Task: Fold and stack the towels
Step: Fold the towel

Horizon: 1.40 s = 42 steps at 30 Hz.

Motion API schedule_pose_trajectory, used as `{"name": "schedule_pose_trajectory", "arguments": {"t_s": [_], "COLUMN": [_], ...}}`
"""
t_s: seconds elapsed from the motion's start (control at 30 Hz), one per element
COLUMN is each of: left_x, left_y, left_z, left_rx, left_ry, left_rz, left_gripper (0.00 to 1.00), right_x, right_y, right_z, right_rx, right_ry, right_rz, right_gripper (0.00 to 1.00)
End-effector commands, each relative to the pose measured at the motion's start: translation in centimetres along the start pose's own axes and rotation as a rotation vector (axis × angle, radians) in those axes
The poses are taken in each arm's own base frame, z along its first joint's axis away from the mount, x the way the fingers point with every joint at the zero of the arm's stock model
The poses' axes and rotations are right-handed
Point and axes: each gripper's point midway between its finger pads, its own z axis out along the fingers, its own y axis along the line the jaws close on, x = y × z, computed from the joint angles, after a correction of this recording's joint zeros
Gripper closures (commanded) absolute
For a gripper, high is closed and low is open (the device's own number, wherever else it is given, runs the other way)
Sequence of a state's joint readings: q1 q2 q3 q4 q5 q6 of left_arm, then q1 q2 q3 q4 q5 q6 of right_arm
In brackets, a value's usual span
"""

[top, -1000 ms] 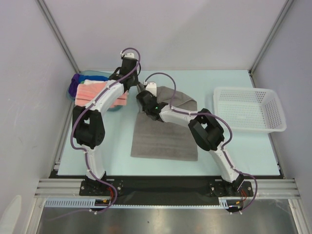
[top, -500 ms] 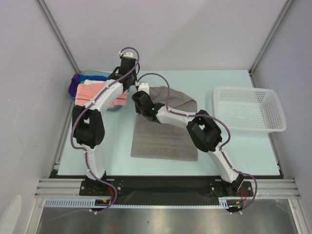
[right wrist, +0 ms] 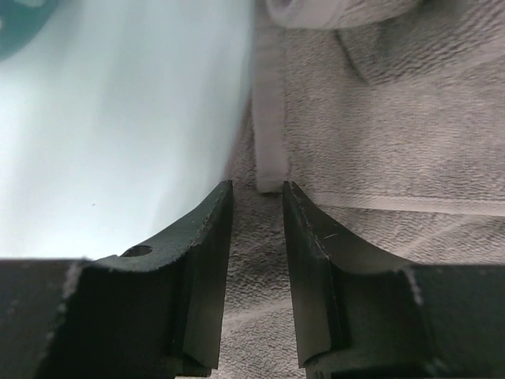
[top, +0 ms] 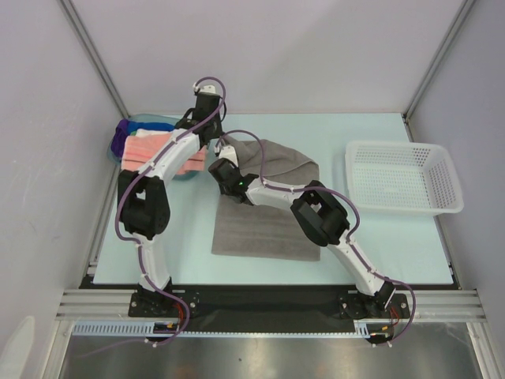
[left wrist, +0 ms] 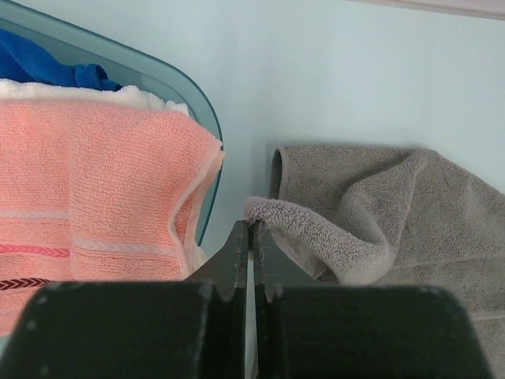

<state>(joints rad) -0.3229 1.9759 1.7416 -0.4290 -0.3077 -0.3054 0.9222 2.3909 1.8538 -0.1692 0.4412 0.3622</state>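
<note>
A grey towel (top: 268, 229) lies flat in the middle of the table, its far part bunched up. My left gripper (top: 215, 144) is shut on the towel's far left corner (left wrist: 272, 213), which curls up in a loop at the fingertips (left wrist: 251, 227). My right gripper (top: 221, 162) is open just above the towel's left edge (right wrist: 268, 142), with grey cloth (right wrist: 379, 134) under and between its jaws. A folded salmon pink towel (top: 154, 150) lies on top of white (left wrist: 95, 93), blue (left wrist: 39, 67) and purple (top: 121, 138) towels at the far left.
The stacked towels sit in a translucent blue tub (left wrist: 193, 103) right beside my left gripper. A white mesh basket (top: 402, 178) stands at the right. Grey walls close in the table at the back and sides.
My right gripper has moved left and a little nearer along the grey towel, to its left edge. The left arm has hardly moved.
</note>
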Motion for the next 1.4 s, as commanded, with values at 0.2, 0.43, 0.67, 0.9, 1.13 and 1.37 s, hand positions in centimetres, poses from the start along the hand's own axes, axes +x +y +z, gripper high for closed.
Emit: {"name": "schedule_pose_trajectory", "arguments": {"t_s": [0.2,0.43,0.67,0.9,1.13,1.37], "left_x": [-2.0,-1.9,-2.0,-2.7,-4.8,-7.2], "left_y": [-0.7,-0.7,-0.4,-0.4,-0.6,-1.2], "left_z": [-0.1,0.1,0.2,0.3,0.1,-0.1], "left_rx": [0.020,0.023,0.016,0.019,0.026,0.043], "left_ry": [-0.053,-0.050,-0.051,-0.072,-0.125,-0.183], "left_rz": [-0.014,-0.015,-0.019,-0.030,-0.046,-0.058], "left_gripper": [1.00,1.00,1.00,1.00,1.00,1.00], "right_x": [-2.0,-1.4,-2.1,-4.5,-7.3,-9.8], "right_y": [-0.5,-0.3,-1.2,-2.3,-4.1,-6.8], "right_z": [-0.3,0.4,0.5,-0.4,-3.0,-4.6], "right_rx": [0.063,0.038,0.057,0.075,0.077,0.036], "right_ry": [-0.074,-0.054,-0.074,-0.140,-0.239,-0.265], "right_rz": [-0.030,-0.027,-0.002,0.032,0.107,0.187], "right_gripper": [0.62,0.63,0.77,0.96,1.00,1.00]}}
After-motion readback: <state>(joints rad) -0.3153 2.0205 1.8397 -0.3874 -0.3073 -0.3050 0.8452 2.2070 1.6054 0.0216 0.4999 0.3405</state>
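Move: Between the right hand's open fingertips, only about 1 cm ahead, 1 cm right and 1 cm down, lies the free hem corner of the grey towel's upper layer. The towel bit pinched by the left gripper is roughly 11 cm ahead of the right hand, level sideways and 14 cm higher; the peach towels sit some 8 cm ahead, 18 cm left and 3 cm up. From the left hand, the hem corner is about 10 cm back, 1 cm right and 15 cm down. Easing about 1.5 cm forward and a little to the right, the right hand shuts its fingers on the upper layer's hem corner, then draws it right some 5 cm while lifting it about 4 cm off the lower layer. Still pinching its own bit of towel, the left hand waits, sinking slightly, then goes forward and up a few centimetres as the right hand pulls away. ##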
